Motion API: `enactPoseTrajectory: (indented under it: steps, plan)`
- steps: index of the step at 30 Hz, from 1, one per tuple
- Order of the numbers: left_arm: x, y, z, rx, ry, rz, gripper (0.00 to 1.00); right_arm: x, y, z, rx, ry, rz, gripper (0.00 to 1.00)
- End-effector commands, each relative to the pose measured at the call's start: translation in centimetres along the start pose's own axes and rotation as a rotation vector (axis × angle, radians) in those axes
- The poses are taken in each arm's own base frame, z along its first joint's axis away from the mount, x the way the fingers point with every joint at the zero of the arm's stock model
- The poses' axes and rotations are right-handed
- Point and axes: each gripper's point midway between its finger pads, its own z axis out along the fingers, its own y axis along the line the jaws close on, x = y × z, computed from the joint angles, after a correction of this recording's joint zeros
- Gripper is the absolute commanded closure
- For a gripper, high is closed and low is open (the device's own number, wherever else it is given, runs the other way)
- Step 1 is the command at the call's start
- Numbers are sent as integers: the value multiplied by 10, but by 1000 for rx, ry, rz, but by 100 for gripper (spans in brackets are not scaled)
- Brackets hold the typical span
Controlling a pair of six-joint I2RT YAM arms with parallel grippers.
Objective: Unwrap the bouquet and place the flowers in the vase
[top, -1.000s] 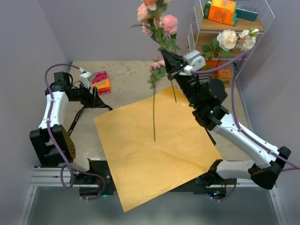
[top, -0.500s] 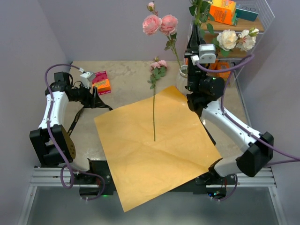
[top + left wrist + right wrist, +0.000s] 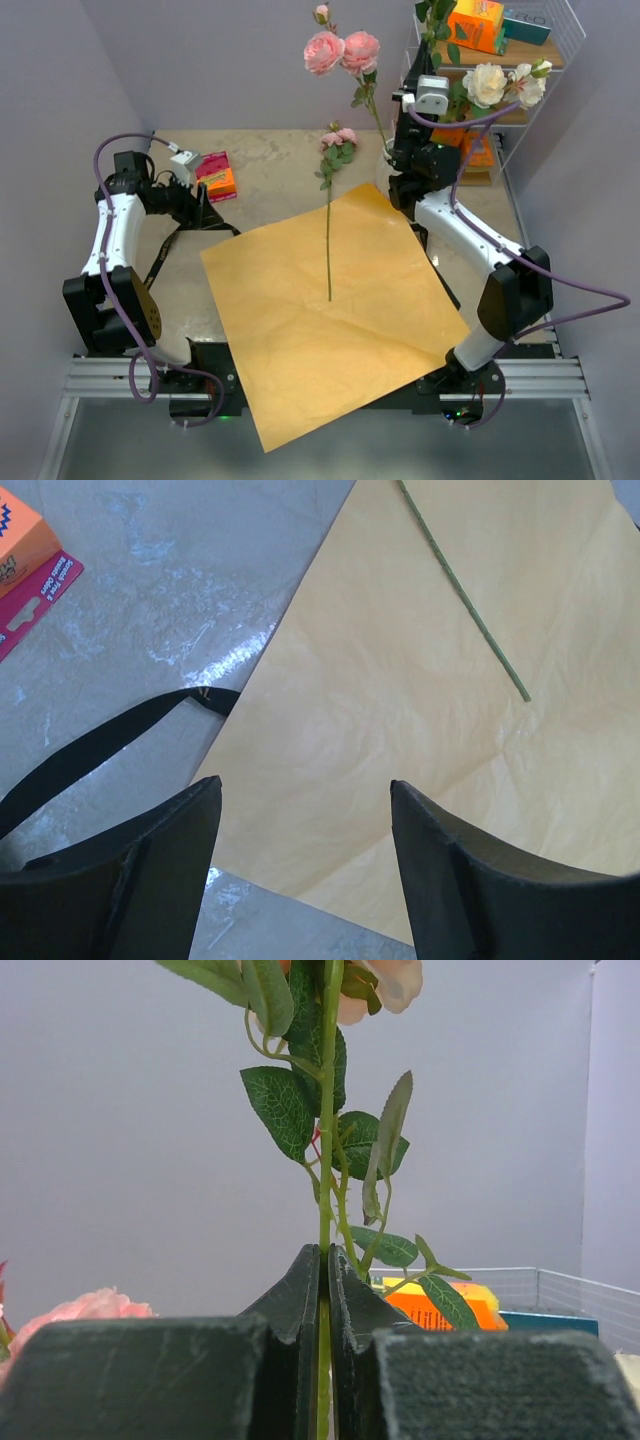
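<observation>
The orange-tan paper (image 3: 330,320) of the bouquet lies flat and open on the table. On it lies one pink flower (image 3: 328,215), its stem (image 3: 465,595) showing in the left wrist view. Two pink roses (image 3: 342,50) stand upright, their stem running down to the vase (image 3: 386,154), which my right arm mostly hides. My right gripper (image 3: 412,62) points up at the back right, shut on a leafy green flower stem (image 3: 325,1260). My left gripper (image 3: 205,215) (image 3: 305,790) hovers open and empty over the paper's left edge.
A black ribbon (image 3: 160,260) (image 3: 90,750) trails on the table left of the paper. An orange-pink box (image 3: 217,176) lies at the back left. A wire shelf (image 3: 560,40) at the back right holds orange boxes (image 3: 470,22) and cream roses (image 3: 500,85).
My right arm swung its flower from above the paper's far edge to the back right beside the shelf, turning it upright. The left arm and the flower on the paper stayed still.
</observation>
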Motion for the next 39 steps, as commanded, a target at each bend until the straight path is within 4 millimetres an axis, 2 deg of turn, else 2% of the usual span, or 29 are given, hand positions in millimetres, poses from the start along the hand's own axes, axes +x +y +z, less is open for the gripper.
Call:
enactPoseTrajectory:
  steps: [1, 3, 13, 21, 25, 26, 28, 29, 30, 33, 34, 36, 37, 39]
  plan:
    - [-15, -3, -4, 18, -31, 37, 27, -13, -14, 9, 77, -63, 37, 100]
    - [-15, -3, -5, 16, -32, 41, 27, 1, -9, 5, 66, -40, 21, 100]
    - [-18, -1, -6, 10, -32, 50, 27, 47, 3, -12, 62, 30, -18, 100]
    - [-16, -4, -8, 10, -29, 58, 27, 90, 5, -34, 39, 144, -79, 100]
    - [-16, -7, -10, 11, -31, 62, 27, 101, 2, -48, 23, 228, -57, 100]
    - [-17, -8, -11, 9, -36, 67, 27, 108, 7, -56, 4, 268, -20, 96]
    - [-18, -9, -12, 13, -38, 64, 27, 108, 7, -63, -27, 315, -8, 84]
    - [-19, -10, -13, 12, -41, 64, 28, 113, 7, -73, -39, 342, 8, 74]
    - [-19, -12, -13, 14, -43, 64, 28, 108, 5, -76, -45, 353, 15, 61]
    - [-20, -14, -15, 16, -49, 66, 27, 110, 11, -93, -92, 398, 11, 52]
    - [-21, -15, -15, 14, -50, 67, 27, 97, 12, -95, -101, 386, 27, 51]
    - [-22, -16, -17, 15, -53, 66, 27, 95, 16, -108, -130, 407, 27, 46]
    - [-23, -17, -17, 16, -55, 67, 27, 84, 19, -111, -137, 405, 48, 44]
    - [-24, -20, -19, 19, -59, 69, 27, 84, 23, -124, -157, 444, 59, 41]
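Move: The right hand, shut on the peach rose's stem, has the vase about 10 cm ahead and 2 cm to the left, its mouth some 28 cm below and its middle about 42 cm below. Near hand height, the pink roses standing there lie roughly 9 cm ahead and 13 cm to the left; the white roses are about 8 cm ahead, 19 cm to the right and slightly lower. From the idle left hand the vase is some 15 cm ahead and 43 cm to the right. Down and forward, faster towards the end, the right hand lowers the held stem about 16 cm into the vase's mouth, reaching some 6 cm out and tipping its fingers down by about 25 degrees. Near the bottom the fingers open to a bit over half and let go of the stem; the hand then draws back towards the base and rises slightly. ##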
